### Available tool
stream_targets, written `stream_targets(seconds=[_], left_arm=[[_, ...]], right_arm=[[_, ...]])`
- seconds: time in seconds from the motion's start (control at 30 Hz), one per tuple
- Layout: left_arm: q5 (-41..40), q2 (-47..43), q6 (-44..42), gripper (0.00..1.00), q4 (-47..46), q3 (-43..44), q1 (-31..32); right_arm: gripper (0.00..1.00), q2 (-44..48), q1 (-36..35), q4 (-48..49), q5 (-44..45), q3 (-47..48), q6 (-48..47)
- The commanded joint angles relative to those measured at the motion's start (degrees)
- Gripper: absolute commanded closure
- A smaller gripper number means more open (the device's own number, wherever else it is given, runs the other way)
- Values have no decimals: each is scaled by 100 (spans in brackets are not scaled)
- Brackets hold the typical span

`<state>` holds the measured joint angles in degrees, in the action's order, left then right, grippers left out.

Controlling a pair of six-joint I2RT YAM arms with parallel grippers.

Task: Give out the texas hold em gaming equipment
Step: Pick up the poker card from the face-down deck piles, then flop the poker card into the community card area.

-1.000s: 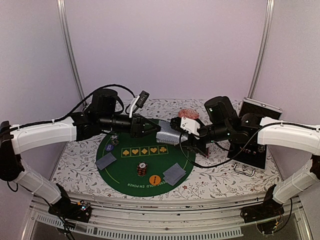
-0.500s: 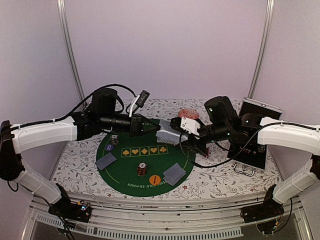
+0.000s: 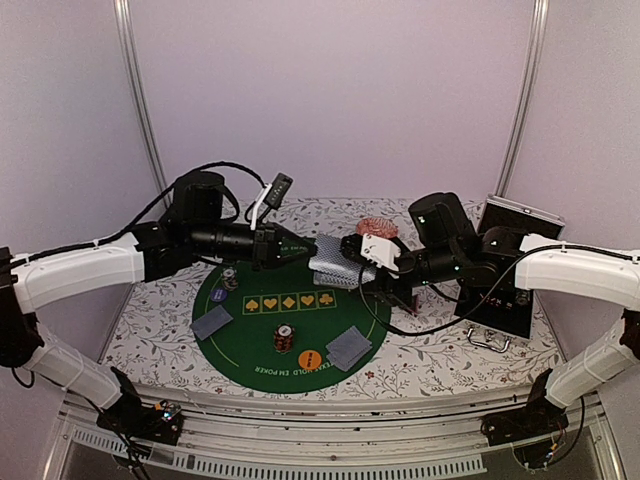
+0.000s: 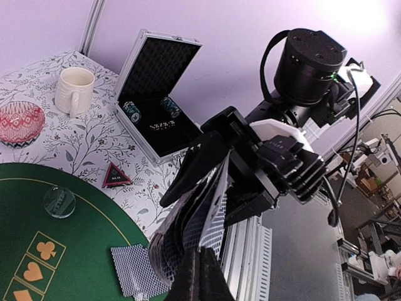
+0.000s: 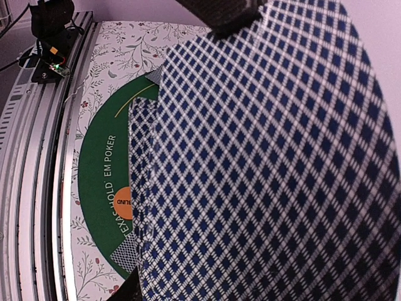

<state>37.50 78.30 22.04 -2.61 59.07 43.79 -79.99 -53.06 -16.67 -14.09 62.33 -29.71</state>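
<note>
My right gripper (image 3: 347, 268) is shut on a fanned deck of grey-blue-backed playing cards (image 3: 330, 262) above the far edge of the green mat (image 3: 250, 335). In the right wrist view the deck (image 5: 263, 163) fills the frame and hides my own jaws. My left gripper (image 3: 292, 250) meets the deck from the left. In the left wrist view this gripper (image 4: 202, 276) is shut on the edge of one card (image 4: 216, 222) that sticks out of the fan. On the mat lie two card piles (image 3: 212, 321) (image 3: 349, 347), a chip stack (image 3: 284, 339), an orange button (image 3: 310, 357) and a blue button (image 3: 219, 294).
A black-and-red triangular marker (image 4: 116, 177) and a clear round button (image 4: 59, 202) lie by the mat's edge. An open metal case (image 4: 160, 100) with chips, a cream mug (image 4: 75, 91) and a pink-patterned bowl (image 4: 19, 122) stand at the far right of the floral tablecloth.
My left gripper has closed on a card at the deck's left edge and drawn back a little to the left. The right arm holds still with the deck.
</note>
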Motion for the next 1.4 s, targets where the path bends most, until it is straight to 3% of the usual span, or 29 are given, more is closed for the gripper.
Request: stream_targets(seconds=[0.0, 0.4, 0.63, 0.7, 0.8, 0.93, 1.13, 1.37], left_arm=[[-7, -241, -140, 100, -13, -121, -80], [-39, -737, -169, 100, 92, -200, -434], [-292, -1088, -443, 100, 590, -103, -1034], [-849, -1116, -860, 100, 1141, 108, -1192], [-2396, -952, -1625, 100, 1895, 418, -1224], [-3915, -574, -2432, 100, 2159, 350, -1210], [-4883, -114, -3006, 100, 1976, 184, -1157], [-6164, 680, -4094, 100, 2121, 77, -465]], right_arm=[[57, 100, 41, 137, 10, -23, -8], [57, 81, 178, 137, 4, -88, 36], [57, 95, 203, 137, -15, -132, 45], [57, 119, 207, 129, -24, -141, 38], [57, 145, 202, 112, -16, -146, 7], [57, 166, 205, 67, -34, -124, -7], [57, 205, 208, 16, -41, -99, -26], [57, 228, 206, -25, -59, -13, -51]])
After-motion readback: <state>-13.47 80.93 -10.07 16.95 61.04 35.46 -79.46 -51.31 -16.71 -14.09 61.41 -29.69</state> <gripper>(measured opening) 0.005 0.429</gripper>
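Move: My left hand already pinches a card still in the deck, whose middle is about 6 cm to my right and slightly back and below. The mat's spade square lies some 10 cm ahead, 15 cm left and 27 cm below, the far chip stack about 17 cm ahead and 20 cm left, the red chip stack 4 cm back and 7 cm left. From my right hand, gripping the deck, the spade square is roughly 11 cm ahead and 27 cm left, 20 cm down. I keep my left fingers shut on the card and draw it up and leftward out of the deck, slowly at first, rising about 4 cm. Then I swing it left and forward, around 15 cm each way, sinking over the mat's far-left part as my wrist turns the fingers from pointing right to pointing forward and down. My right hand keeps its grip on the deck, shifting barely 1 cm. ##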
